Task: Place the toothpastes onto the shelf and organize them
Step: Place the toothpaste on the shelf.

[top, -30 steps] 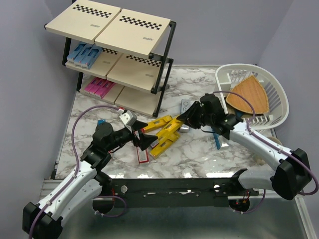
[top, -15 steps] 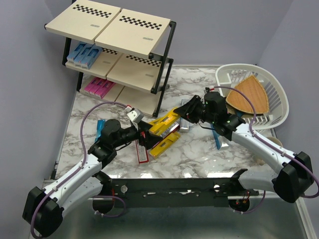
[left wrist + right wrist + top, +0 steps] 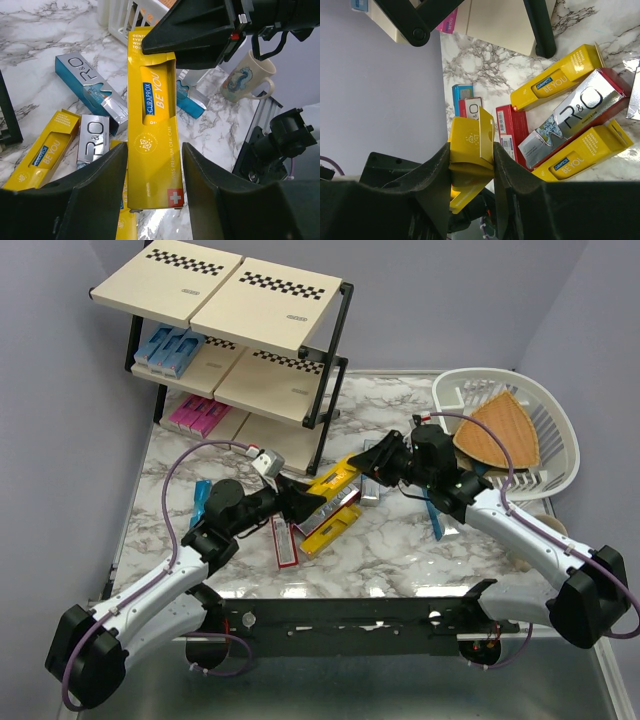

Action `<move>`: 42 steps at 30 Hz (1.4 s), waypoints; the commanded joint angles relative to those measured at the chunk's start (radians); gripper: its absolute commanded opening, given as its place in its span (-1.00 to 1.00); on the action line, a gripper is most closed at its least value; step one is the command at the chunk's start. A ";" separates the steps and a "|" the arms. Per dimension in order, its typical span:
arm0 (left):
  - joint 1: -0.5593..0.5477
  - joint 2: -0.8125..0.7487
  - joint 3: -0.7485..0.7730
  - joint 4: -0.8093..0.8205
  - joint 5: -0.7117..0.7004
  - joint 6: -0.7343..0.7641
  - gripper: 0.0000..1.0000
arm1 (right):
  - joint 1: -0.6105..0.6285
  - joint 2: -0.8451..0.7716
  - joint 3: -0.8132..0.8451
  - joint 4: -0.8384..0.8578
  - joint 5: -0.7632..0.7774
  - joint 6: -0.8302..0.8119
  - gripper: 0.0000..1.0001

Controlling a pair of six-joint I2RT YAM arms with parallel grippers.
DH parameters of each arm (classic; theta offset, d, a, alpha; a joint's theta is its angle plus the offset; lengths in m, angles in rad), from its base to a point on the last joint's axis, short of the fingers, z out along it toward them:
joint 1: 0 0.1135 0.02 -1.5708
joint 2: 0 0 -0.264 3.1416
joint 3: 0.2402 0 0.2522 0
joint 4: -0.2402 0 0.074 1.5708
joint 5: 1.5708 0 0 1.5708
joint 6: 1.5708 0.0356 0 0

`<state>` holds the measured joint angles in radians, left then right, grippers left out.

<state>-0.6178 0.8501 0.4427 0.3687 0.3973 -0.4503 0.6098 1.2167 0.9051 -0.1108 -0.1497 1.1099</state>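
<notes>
My right gripper (image 3: 370,462) (image 3: 471,150) is shut on one end of a yellow toothpaste box (image 3: 335,478) (image 3: 152,115) and holds it in the air above the table. My left gripper (image 3: 297,502) (image 3: 155,147) is open, with its jaws close on both sides of the box's other end and thin gaps showing. More toothpastes lie loose below: yellow (image 3: 330,525), red (image 3: 285,545), silver (image 3: 372,452) and teal (image 3: 435,515). The shelf (image 3: 270,390) stands at the back left, with blue boxes (image 3: 165,350) on its middle tier and pink boxes (image 3: 195,415) on its bottom tier.
A white plastic basket (image 3: 470,375) holding a wedge-shaped wooden board (image 3: 500,430) sits at the back right. A mug (image 3: 245,80) stands near the table's right edge. A blue box (image 3: 203,495) lies by my left arm. Purple walls enclose the left and back.
My right gripper has lifted the yellow box off the pile toward the left arm. My left gripper has reached forward until its jaws flank the box's free end.
</notes>
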 commanded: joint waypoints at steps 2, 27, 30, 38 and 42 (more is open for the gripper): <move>-0.016 -0.005 -0.004 0.038 -0.043 -0.028 0.08 | -0.001 -0.023 -0.012 0.053 -0.014 0.008 -0.37; -0.019 -0.197 0.174 -0.365 -0.451 0.231 -0.35 | -0.018 -0.069 0.092 -0.095 0.096 -0.197 0.68; -0.019 -0.188 0.253 -0.456 -0.554 0.269 -0.35 | -0.022 -0.085 0.124 -0.142 0.144 -0.254 0.68; -0.010 0.001 0.461 -0.548 -0.678 0.361 -0.34 | -0.030 -0.124 0.152 -0.182 0.243 -0.378 0.69; 0.029 0.119 0.551 -0.475 -0.626 0.390 -0.34 | -0.035 -0.151 0.158 -0.193 0.278 -0.438 0.69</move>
<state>-0.6243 0.8608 0.9112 -0.1577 -0.2146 -0.1253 0.5850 1.1000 1.0298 -0.2523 0.0460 0.7761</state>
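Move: The yellow box hangs between my hands. Its middle is about 3 cm ahead of my left hand and 5 cm to its right, at the same height; its near end already lies between my open left fingers. On the table some 12 cm below that hand, a second yellow box lies about 8 cm ahead and the red-silver R&O box 3 cm ahead, 3 cm right. From my right hand, which grips the far end, the held box's middle is 5 cm left and 3 cm back; the silver R&O carton lies 6 cm ahead, 1 cm right, 12 cm below. I close my left fingers on the near end of the yellow box and hold still while my right fingers open and let go of the far end. Then my left hand carries the box up, left and forward towards the shelf, some 9 cm up, swinging about 30 degrees counter-clockwise, while my right hand backs off about 5 cm up and to the right, its fingers tipping upward. ##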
